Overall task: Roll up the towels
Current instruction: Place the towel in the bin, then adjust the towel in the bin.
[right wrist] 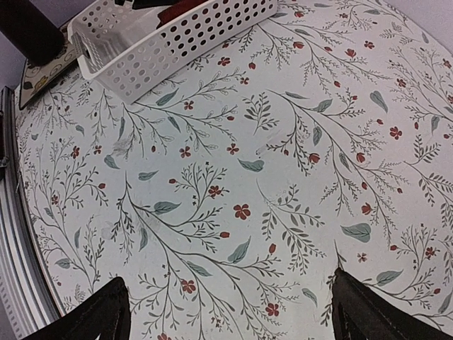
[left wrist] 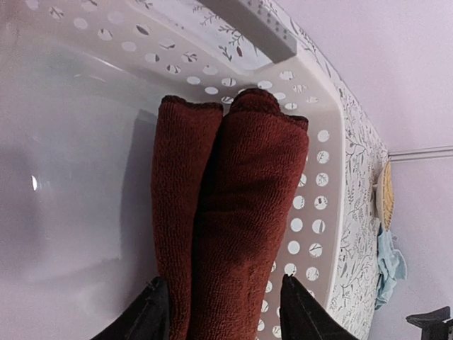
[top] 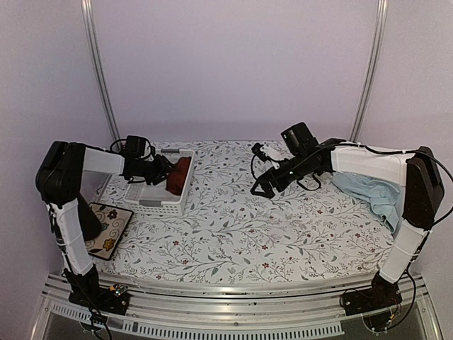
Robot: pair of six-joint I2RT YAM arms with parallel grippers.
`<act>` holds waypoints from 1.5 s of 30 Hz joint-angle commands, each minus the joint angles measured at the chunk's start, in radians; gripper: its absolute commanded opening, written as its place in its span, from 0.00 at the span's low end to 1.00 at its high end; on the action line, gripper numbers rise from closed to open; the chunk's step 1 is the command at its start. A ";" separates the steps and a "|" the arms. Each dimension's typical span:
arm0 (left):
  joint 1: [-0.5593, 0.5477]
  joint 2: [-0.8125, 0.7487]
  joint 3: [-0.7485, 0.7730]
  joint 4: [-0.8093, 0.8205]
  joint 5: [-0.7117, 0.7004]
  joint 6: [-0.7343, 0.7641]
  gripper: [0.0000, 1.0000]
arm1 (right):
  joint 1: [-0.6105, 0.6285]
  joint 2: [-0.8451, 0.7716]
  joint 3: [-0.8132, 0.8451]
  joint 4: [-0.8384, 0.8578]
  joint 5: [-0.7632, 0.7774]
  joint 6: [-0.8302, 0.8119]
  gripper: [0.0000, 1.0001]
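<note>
The dark rust-red towel [left wrist: 233,198] lies rolled inside the white perforated basket [left wrist: 333,142], against its holed wall. My left gripper [left wrist: 221,283] reaches into the basket [top: 159,202] and straddles the roll; its jaws stand open, with a gap showing between the right finger and the cloth. From above, the red towel [top: 182,173] shows at the left gripper's [top: 168,172] tip. The pale blue towel [top: 371,193] lies crumpled at the table's right, under the right arm. My right gripper [top: 263,185] hovers wide open over the flowered tablecloth [right wrist: 233,163], holding nothing [right wrist: 228,280].
A dark patterned square mat [top: 106,227] lies at the front left beside the basket. A yellow woven mat [left wrist: 386,195] shows edge-on at the far right of the left wrist view, near the blue towel [left wrist: 389,265]. Metal frame posts stand behind the table.
</note>
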 commanded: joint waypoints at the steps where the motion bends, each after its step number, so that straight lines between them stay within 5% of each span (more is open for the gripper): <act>1: -0.022 -0.025 0.089 -0.166 -0.115 0.081 0.56 | 0.012 0.010 0.016 -0.003 -0.021 0.001 0.99; 12: -0.076 0.026 0.229 -0.281 -0.211 0.177 0.57 | 0.020 0.006 0.000 0.003 -0.021 0.010 0.99; 18: -0.082 0.103 0.311 -0.312 -0.153 0.186 0.56 | 0.026 0.002 -0.003 0.003 -0.020 0.014 0.99; 29: -0.087 0.153 0.314 -0.341 -0.190 0.238 0.56 | 0.027 -0.006 -0.013 0.004 -0.023 0.014 0.99; 45: -0.052 0.165 0.220 -0.233 -0.039 0.200 0.12 | 0.028 0.009 -0.008 -0.001 -0.022 0.008 0.99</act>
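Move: The rolled red towel's middle lies about 3 cm to the left hand's right, 2 cm back and 4 cm below, lengthwise in the white bin. The bin's middle is some 3 cm left and 5 cm back, its right wall about 6 cm right and 3 cm back, its far handle roughly 8 cm ahead, level left to right. From the right hand the towel lies about 28 cm left, 6 cm ahead and 12 cm below. The left hand rises about 4 cm forward-right, sinks some 5 cm onto the towel roll and pinches it. ##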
